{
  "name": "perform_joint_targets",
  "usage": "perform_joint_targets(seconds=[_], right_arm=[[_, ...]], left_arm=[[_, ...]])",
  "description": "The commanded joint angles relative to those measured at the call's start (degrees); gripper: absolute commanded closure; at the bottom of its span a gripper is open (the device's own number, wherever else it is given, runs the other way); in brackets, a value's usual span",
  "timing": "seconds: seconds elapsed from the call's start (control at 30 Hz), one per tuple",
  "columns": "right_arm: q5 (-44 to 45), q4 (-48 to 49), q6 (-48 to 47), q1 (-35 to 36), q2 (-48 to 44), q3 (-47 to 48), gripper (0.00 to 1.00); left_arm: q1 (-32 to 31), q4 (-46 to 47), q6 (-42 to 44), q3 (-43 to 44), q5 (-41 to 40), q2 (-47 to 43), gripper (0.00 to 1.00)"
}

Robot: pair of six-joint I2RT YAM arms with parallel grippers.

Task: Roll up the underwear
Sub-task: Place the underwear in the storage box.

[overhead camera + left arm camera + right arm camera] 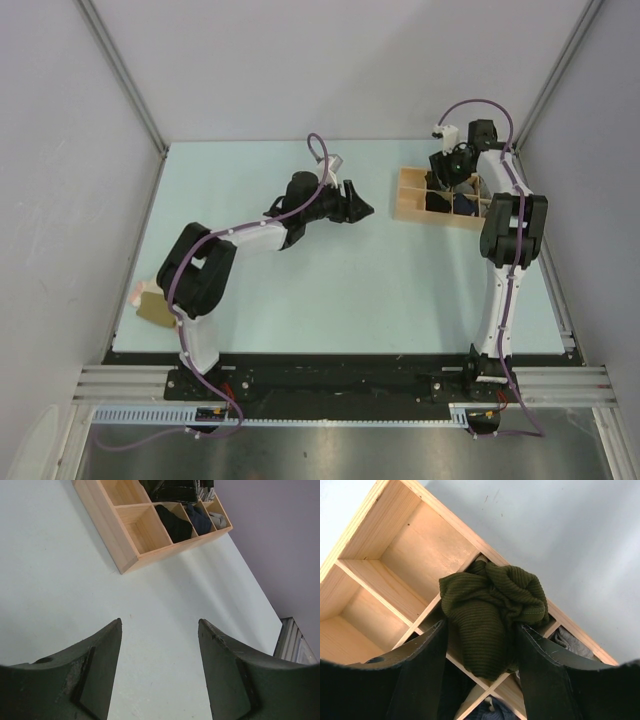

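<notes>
My right gripper (481,625) is opening around a bunched dark olive green underwear (490,615), which sits in a compartment of the light wooden tray (375,587). In the top view this gripper (455,172) hangs over the tray (408,205) at the back right. Other compartments hold a dark garment (175,522), a navy one (200,517) and a grey one (218,519). My left gripper (159,625) is open and empty over bare table, left of the tray (130,555). A pale pink-beige underwear (148,300) lies at the table's left edge.
The left arm's elbow (195,270) sits beside the pink-beige garment. Grey walls close in the table at the back and sides. The two left compartments of the tray (425,550) hold nothing.
</notes>
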Motion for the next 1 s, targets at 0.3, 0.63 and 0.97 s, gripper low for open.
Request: perform_joint_targets(seconds=[0.3,0.63,0.97], right_arm=[[2.1,-3.6,1.5,-0.3,-6.2,2.1,0.4],[2.8,-6.8,1.2,0.2,-2.0,5.9,0.57],[6.1,-11.5,-1.5,0.5,2.1,7.9,0.84]], left_arm=[[0.7,4.2,-1.0,-0.7,1.2,-3.0,0.33],[0.8,5.6,-1.9,-1.8,2.0,-2.8,0.33],[0.9,6.8,-2.6,-2.4,2.8,-2.5,0.33]])
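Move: The right hand is just over the olive underwear, whose middle lies about 2 cm ahead, 1 cm left and 3 cm below, in a far compartment of the storage box. The black roll is some 5 cm back and 1 cm left, the grey roll 2 cm ahead and 6 cm right, both about 4 cm lower. From the left hand the underwear lies roughly 12 cm ahead, 18 cm right and 11 cm below. The right hand lifts about 3 cm off the olive underwear, closes its open fingers nearly shut, then dips 1 cm. ##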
